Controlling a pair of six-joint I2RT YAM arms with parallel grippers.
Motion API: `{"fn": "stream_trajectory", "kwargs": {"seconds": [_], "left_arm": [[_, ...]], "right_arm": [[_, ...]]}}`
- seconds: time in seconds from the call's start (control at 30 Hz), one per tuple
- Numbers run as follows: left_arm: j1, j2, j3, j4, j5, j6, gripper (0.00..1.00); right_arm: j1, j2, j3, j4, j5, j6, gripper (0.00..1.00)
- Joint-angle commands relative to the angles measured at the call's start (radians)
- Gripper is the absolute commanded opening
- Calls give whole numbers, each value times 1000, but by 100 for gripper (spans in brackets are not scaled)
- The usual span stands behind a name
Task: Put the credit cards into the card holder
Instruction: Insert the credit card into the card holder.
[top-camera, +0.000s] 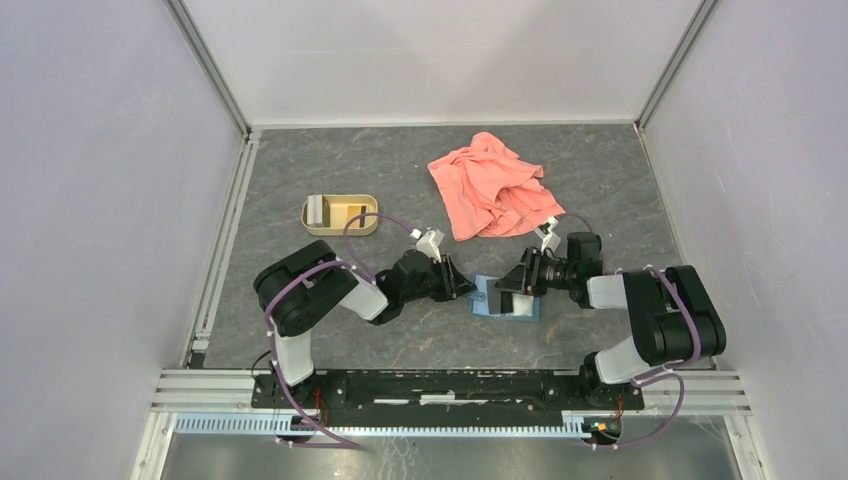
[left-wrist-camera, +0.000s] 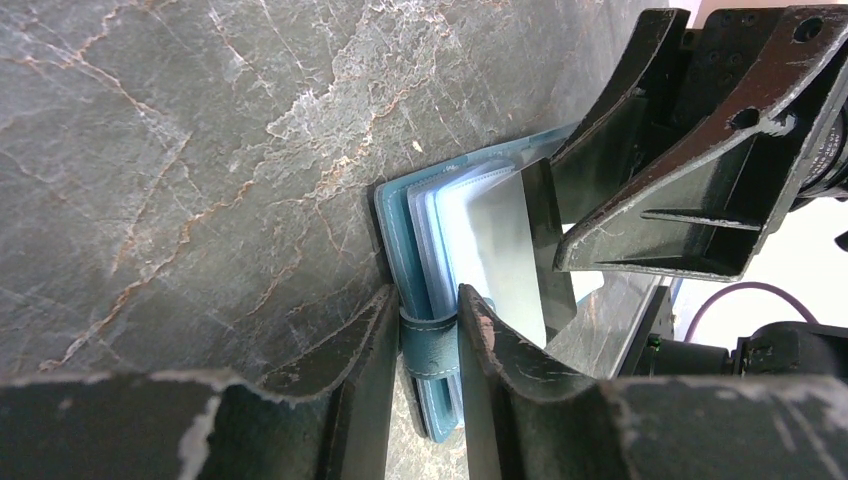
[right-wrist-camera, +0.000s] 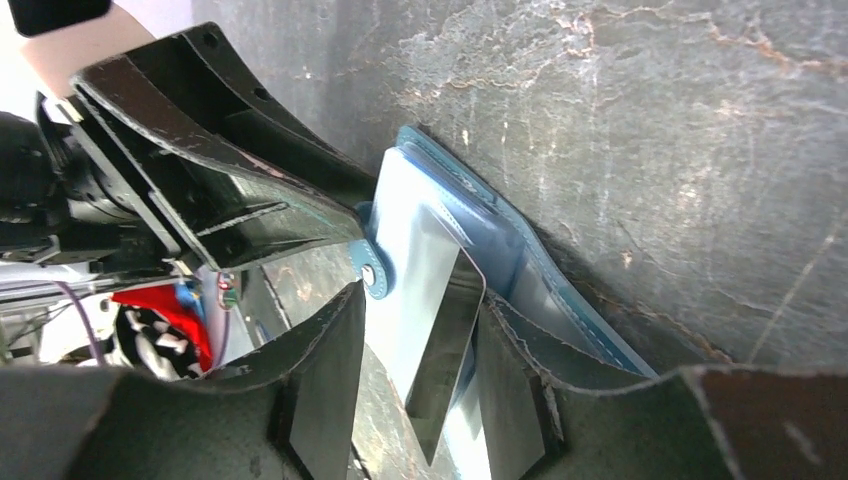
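Note:
The teal card holder (top-camera: 507, 303) lies open on the table between both arms. My left gripper (left-wrist-camera: 428, 300) is shut on the card holder's (left-wrist-camera: 400, 240) strap and edge, pinning it from the left. A grey, shiny credit card (right-wrist-camera: 445, 335) stands tilted in the holder's clear sleeves (right-wrist-camera: 420, 215). My right gripper (right-wrist-camera: 422, 300) straddles this card with its jaws open and a gap on the left side. From the left wrist, the same card (left-wrist-camera: 515, 255) shows under the right gripper (left-wrist-camera: 690, 150). More credit cards (top-camera: 350, 211) sit in the tan tray (top-camera: 340, 230).
A salmon-pink cloth (top-camera: 495, 185) lies crumpled at the back right. The tan tray stands at the back left. Both grippers (top-camera: 465, 288) (top-camera: 510, 285) are at the holder, their tips apart. Walls close in the table on three sides.

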Motion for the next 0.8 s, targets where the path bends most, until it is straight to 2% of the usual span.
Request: {"fn": "stream_trajectory", "kwargs": {"seconds": [0.0, 0.2, 0.47, 0.57, 0.77], "left_arm": [[-8, -10, -31, -47, 11, 24, 36], [-8, -17, -41, -32, 12, 24, 36], [-8, -16, -45, -2, 28, 18, 36], [-8, -26, -51, 6, 29, 20, 36], [-8, -64, -71, 11, 20, 31, 37]], "right_arm": [[-8, -32, 41, -178, 107, -173, 50], [-3, -61, 117, -331, 185, -335, 61], [27, -78, 169, -449, 250, -485, 66], [46, -85, 193, -481, 268, -535, 74], [74, -95, 251, -547, 347, -636, 84]]}}
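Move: The dark credit card stands at the right fingertips, its middle roughly 2 cm back, 1 cm left and 1 cm below the right hand point. The card holder's middle is about 2 cm back and 1 cm to the left under it, its blue strap about 6 cm left and level with the fingers, and the pink cloth some 20 cm ahead and 3 cm left. From the left hand, its fingertips at the strap, the card is about 6 cm right and 1 cm back. The card edge stays beside one right fingertip as the right hand shifts about 2 cm forward and a bit less to the right, rolling some 25 degrees so its fingers point more steeply down, and opens from half to wide. Seems to drag card and holder along. The left hand, fingers unchanged, eases back about 1 cm, the strap coming out from between its tips. ##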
